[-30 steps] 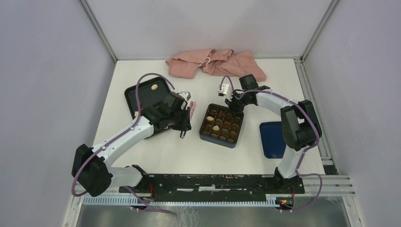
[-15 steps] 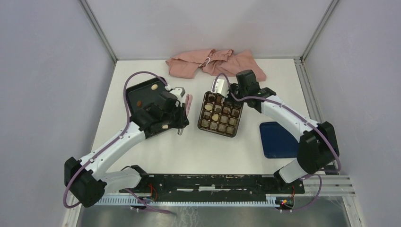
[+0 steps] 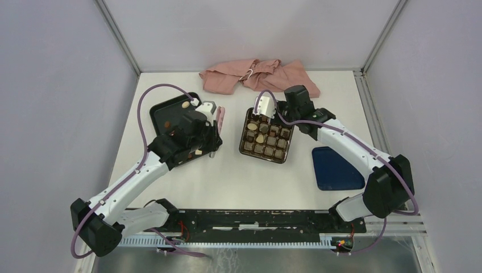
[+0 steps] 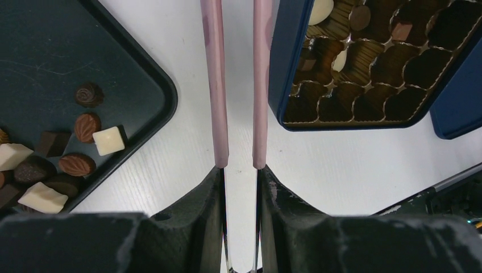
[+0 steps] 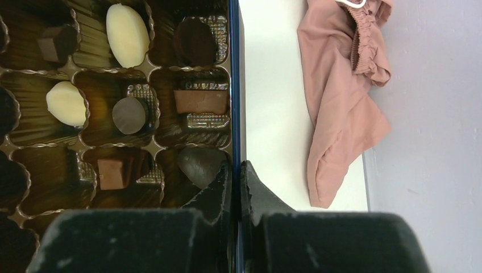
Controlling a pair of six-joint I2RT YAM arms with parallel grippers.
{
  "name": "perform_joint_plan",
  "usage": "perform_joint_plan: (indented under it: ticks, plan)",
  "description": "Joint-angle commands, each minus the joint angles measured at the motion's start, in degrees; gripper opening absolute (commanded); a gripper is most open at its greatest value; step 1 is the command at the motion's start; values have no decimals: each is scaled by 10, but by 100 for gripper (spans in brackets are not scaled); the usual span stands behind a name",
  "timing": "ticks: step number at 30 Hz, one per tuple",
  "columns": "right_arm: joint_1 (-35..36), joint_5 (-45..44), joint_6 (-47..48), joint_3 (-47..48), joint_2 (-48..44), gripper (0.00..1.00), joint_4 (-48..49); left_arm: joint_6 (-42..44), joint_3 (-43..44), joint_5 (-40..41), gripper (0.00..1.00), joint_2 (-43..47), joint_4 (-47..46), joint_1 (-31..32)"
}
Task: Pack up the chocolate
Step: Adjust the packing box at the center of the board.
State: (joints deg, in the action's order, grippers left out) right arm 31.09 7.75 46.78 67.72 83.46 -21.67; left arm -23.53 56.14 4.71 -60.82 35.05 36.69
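Observation:
Chocolate pieces (image 4: 85, 128), dark, light brown and cream-white, lie in the black rimmed tray (image 3: 165, 111) at the left. More chocolate (image 5: 128, 35) sits in cells of the dark blue box (image 3: 266, 135) at the middle. My left gripper (image 3: 214, 133) (image 4: 240, 169) is shut on pink-armed tongs (image 4: 215, 85). They hang over bare table between tray and box, arms apart, tips out of the wrist view. My right gripper (image 3: 277, 115) (image 5: 235, 170) is shut on the box's far wall (image 5: 235, 85).
A crumpled pink cloth (image 3: 256, 77) lies at the back, just beyond the box. A flat dark blue lid (image 3: 335, 168) rests on the table to the right. Grey walls close in the table on three sides.
My right gripper shut on the box wall, and the box's far side rose off the table. My left arm carried the tongs back and left, nearer the tray.

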Motion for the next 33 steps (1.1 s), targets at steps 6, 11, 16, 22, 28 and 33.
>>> perform_joint_plan:
  ticks: [6, 11, 16, 22, 28, 33]
  plan:
    - [-10, 63, 17, -13, -12, 0, 27, 45, -9, 32, 32, 7, -1, -12]
    - [-74, 212, 3, 42, 90, 0, -53, 54, -12, 14, 33, -19, 17, -55]
    - [-102, 276, -7, 70, 158, 0, -90, 64, -16, -31, 33, -47, 19, -126]
    - [-103, 271, -19, 76, 203, 11, -86, 87, 6, -90, 33, -109, 16, -216]
    - [-115, 284, -21, 91, 222, 29, -105, 109, 50, -128, 32, -193, 28, -302]
    - [-130, 284, -22, 82, 185, 46, -97, 97, 80, -135, 32, -212, 73, -325]
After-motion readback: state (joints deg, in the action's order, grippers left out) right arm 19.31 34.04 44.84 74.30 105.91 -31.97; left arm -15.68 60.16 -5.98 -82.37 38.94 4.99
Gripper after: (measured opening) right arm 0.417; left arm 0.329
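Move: Holding the tilted packing box by its far rim, right of centre, the right hand has the box's middle about 8 cm back, 5 left and 6 lower; its landing spot on the board lies some 9 cm back, 5 left and 17 below. The blue tray is roughly 13 back, 21 right. From the left hand, carrying the pink tongs, the chocolates lie about 6 ahead, 12 left and 18 below; the black tray's middle is 13 ahead, 11 left. Lowering the packing box nearly straight down by some 13 cm, the right hand tips its fingers down about 30 degrees so the box levels, then opens them around the far rim and lets go. Meanwhile the left hand, keeping the tongs, sweeps left, down and forward over the chocolates, its wrist tipping down and turning counter-clockwise. ##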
